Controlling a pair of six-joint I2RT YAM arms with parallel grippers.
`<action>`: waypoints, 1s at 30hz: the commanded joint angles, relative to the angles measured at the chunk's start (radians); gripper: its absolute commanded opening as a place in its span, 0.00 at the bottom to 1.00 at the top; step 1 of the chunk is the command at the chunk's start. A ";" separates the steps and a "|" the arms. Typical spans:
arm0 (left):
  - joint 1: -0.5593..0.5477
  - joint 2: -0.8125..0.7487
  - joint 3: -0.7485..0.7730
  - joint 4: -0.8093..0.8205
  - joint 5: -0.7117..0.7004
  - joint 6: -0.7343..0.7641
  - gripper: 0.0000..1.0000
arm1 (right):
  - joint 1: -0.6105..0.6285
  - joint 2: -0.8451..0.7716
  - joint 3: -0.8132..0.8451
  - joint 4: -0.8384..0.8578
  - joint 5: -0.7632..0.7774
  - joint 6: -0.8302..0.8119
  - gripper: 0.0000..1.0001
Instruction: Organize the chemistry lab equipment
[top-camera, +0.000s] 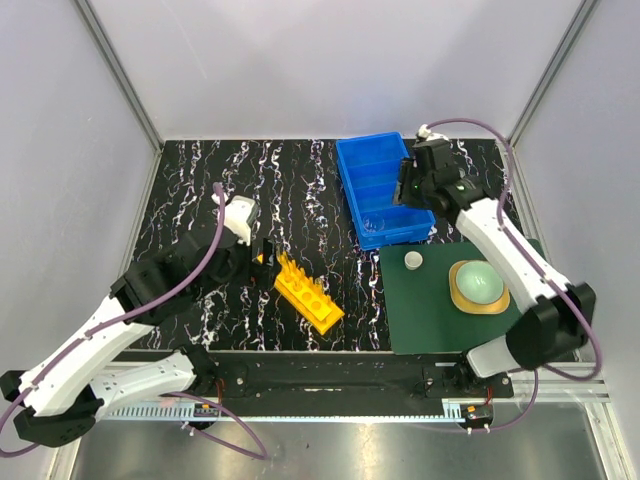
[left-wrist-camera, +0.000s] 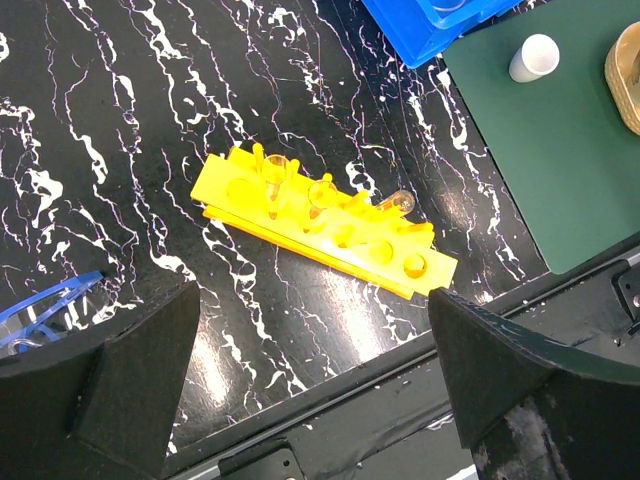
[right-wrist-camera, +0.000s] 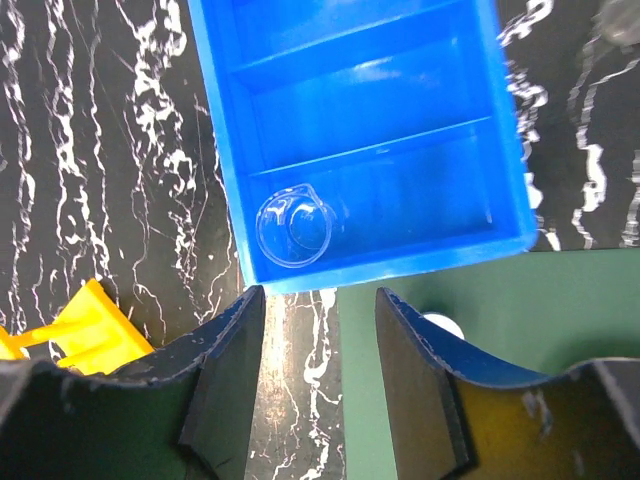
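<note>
A blue divided bin (top-camera: 346, 165) stands at the back right. A small clear glass beaker (right-wrist-camera: 292, 227) lies in its nearest compartment. My right gripper (right-wrist-camera: 318, 312) hovers open over the bin's near wall (right-wrist-camera: 400, 262), nothing between its fingers. A yellow rack (top-camera: 308, 290) lies in the middle of the table with clear glass tubes (left-wrist-camera: 320, 192) in its holes. My left gripper (left-wrist-camera: 310, 380) stands wide open and empty just left of the rack (left-wrist-camera: 330, 235). A small white round piece (top-camera: 413, 260) stands on the dark green mat.
The dark green mat (top-camera: 440, 310) covers the front right of the table and carries a pale green dome on a tan disc (top-camera: 478, 283). The marbled black tabletop (top-camera: 200, 190) ends at a black rail (left-wrist-camera: 330, 410) along the near edge.
</note>
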 joint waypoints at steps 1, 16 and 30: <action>0.004 0.006 0.021 0.061 -0.009 0.012 0.99 | -0.004 -0.148 -0.043 -0.054 0.191 0.020 0.55; 0.004 -0.002 0.004 0.122 0.028 0.012 0.99 | -0.214 0.076 0.174 -0.071 0.360 0.094 0.73; 0.005 0.003 -0.068 0.194 0.105 0.012 0.99 | -0.372 0.469 0.506 -0.161 0.205 0.065 0.98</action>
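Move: The clear glass bottle standing behind the mat stands about 15 cm ahead of the right hand, some 18 cm to its right and 14 cm below it. The blue bin's middle is roughly 11 cm ahead, 1 cm left and 16 cm down; the small beaker inside it is 2 cm ahead, 4 cm left, 14 cm down. The white cup lies 7 cm back, 5 cm right, 15 cm below. From the left hand the bottle is about 35 cm ahead, 45 cm right, 21 cm down. Swinging right and forward in an arc, the right hand leaves the blue bin for the glass bottle, first rising some 4 cm and drawing back slightly, then reaching out and sinking again to its old height. It turns about 30 degrees clockwise, its fingers spreading from half to nearly wide open, touching nothing. The empty, open left hand drifts 2 cm right. ##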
